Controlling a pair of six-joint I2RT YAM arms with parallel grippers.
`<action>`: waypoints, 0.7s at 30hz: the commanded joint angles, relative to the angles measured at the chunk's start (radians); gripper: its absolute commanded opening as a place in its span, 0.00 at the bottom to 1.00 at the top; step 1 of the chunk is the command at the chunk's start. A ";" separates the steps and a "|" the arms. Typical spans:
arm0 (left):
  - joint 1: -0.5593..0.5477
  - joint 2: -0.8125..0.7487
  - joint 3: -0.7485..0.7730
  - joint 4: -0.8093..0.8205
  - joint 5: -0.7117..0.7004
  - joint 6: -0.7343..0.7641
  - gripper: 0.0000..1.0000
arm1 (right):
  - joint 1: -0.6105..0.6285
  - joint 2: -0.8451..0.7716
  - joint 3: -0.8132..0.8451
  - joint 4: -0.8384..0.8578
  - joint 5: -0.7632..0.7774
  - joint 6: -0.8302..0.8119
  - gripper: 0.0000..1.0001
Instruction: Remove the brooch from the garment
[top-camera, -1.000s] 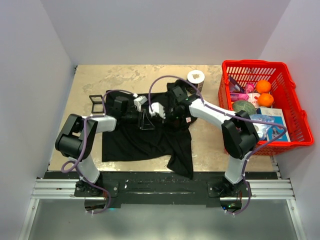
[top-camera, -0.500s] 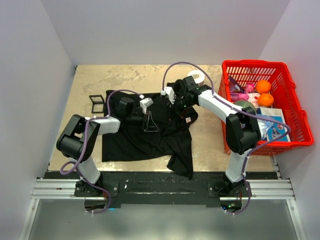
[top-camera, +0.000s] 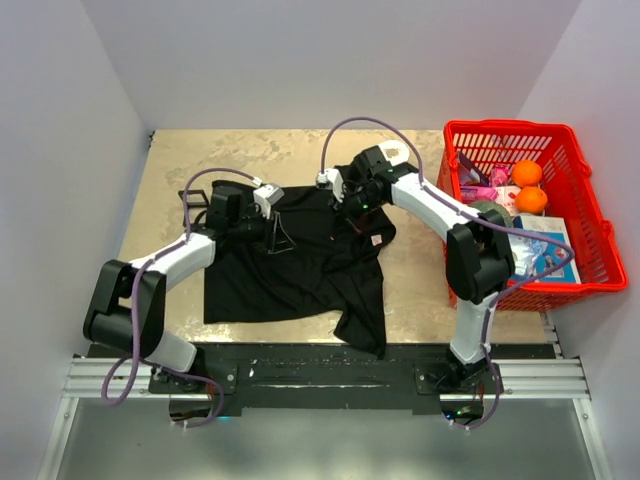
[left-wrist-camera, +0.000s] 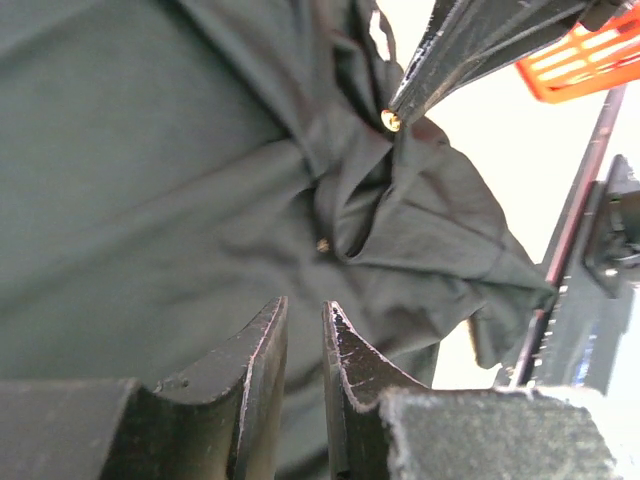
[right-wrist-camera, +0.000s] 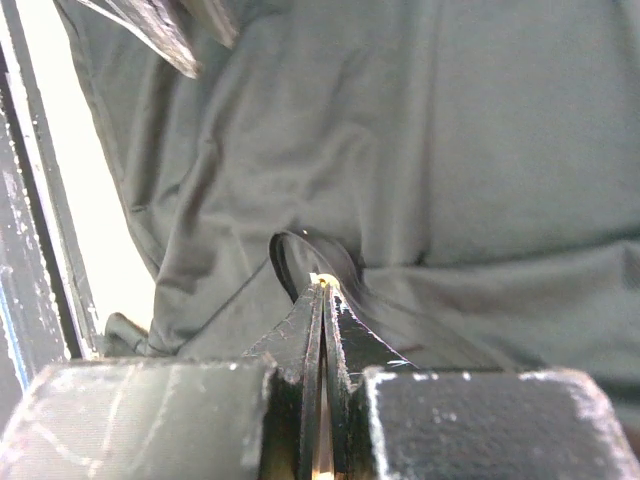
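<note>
The garment (top-camera: 290, 275) is a black T-shirt spread across the middle of the table. The brooch (right-wrist-camera: 322, 281) is a tiny golden speck pinched at the very tip of my right gripper (right-wrist-camera: 322, 285), which is shut on it just above the cloth (right-wrist-camera: 450, 130). In the left wrist view the brooch (left-wrist-camera: 391, 120) glints at the end of the right fingers (left-wrist-camera: 440, 60), clear of the shirt (left-wrist-camera: 150, 180). Another small golden speck (left-wrist-camera: 322, 244) sits in a fold. My left gripper (left-wrist-camera: 302, 305) hovers over the shirt, jaws a narrow gap apart, nothing between them.
A red basket (top-camera: 590, 220) with oranges (top-camera: 527, 173) and packets stands at the right edge. A white roll (top-camera: 395, 152) sits behind the right wrist. The shirt's white-and-red label (top-camera: 377, 239) faces up near the collar. Grey walls close in three sides.
The right gripper has lifted away from the shirt's middle toward the back right, still shut. The left arm has swung out to the left, its gripper shifting slightly left over the cloth.
</note>
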 joint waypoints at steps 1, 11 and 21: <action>0.018 -0.089 -0.017 -0.154 -0.056 0.125 0.25 | 0.065 0.050 0.066 -0.059 -0.032 -0.012 0.00; 0.156 -0.203 -0.040 -0.283 -0.115 0.201 0.25 | 0.191 0.115 0.016 0.047 -0.032 0.107 0.00; 0.221 -0.227 -0.040 -0.330 -0.106 0.240 0.25 | 0.206 0.216 0.020 0.055 0.029 0.129 0.00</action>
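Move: The right hand already pinches the brooch clear in its shut fingers; the middle of the garment, the way it is being taken, lies roughly 10 cm to its left, 6 cm back and about 10 cm below. The garment's white tag is about 8 cm to the right of this hand, level with it front to back, and the paper roll some 16 cm ahead and 11 cm to the right. From the empty left hand the brooch is about 10 cm to the right, nearly level. Keeping its shut pinch on the brooch, the right hand sweeps left and back about 6 cm each way while sinking, then drops more nearly straight down towards the garment, some 8 cm lower in all, its wrist turning a little and the fingers pointing slightly steeper. Meanwhile the empty left hand draws off to the left by about 10 cm over the garment, at nearly steady height and turning some 15 degrees, fingers still slightly parted. ##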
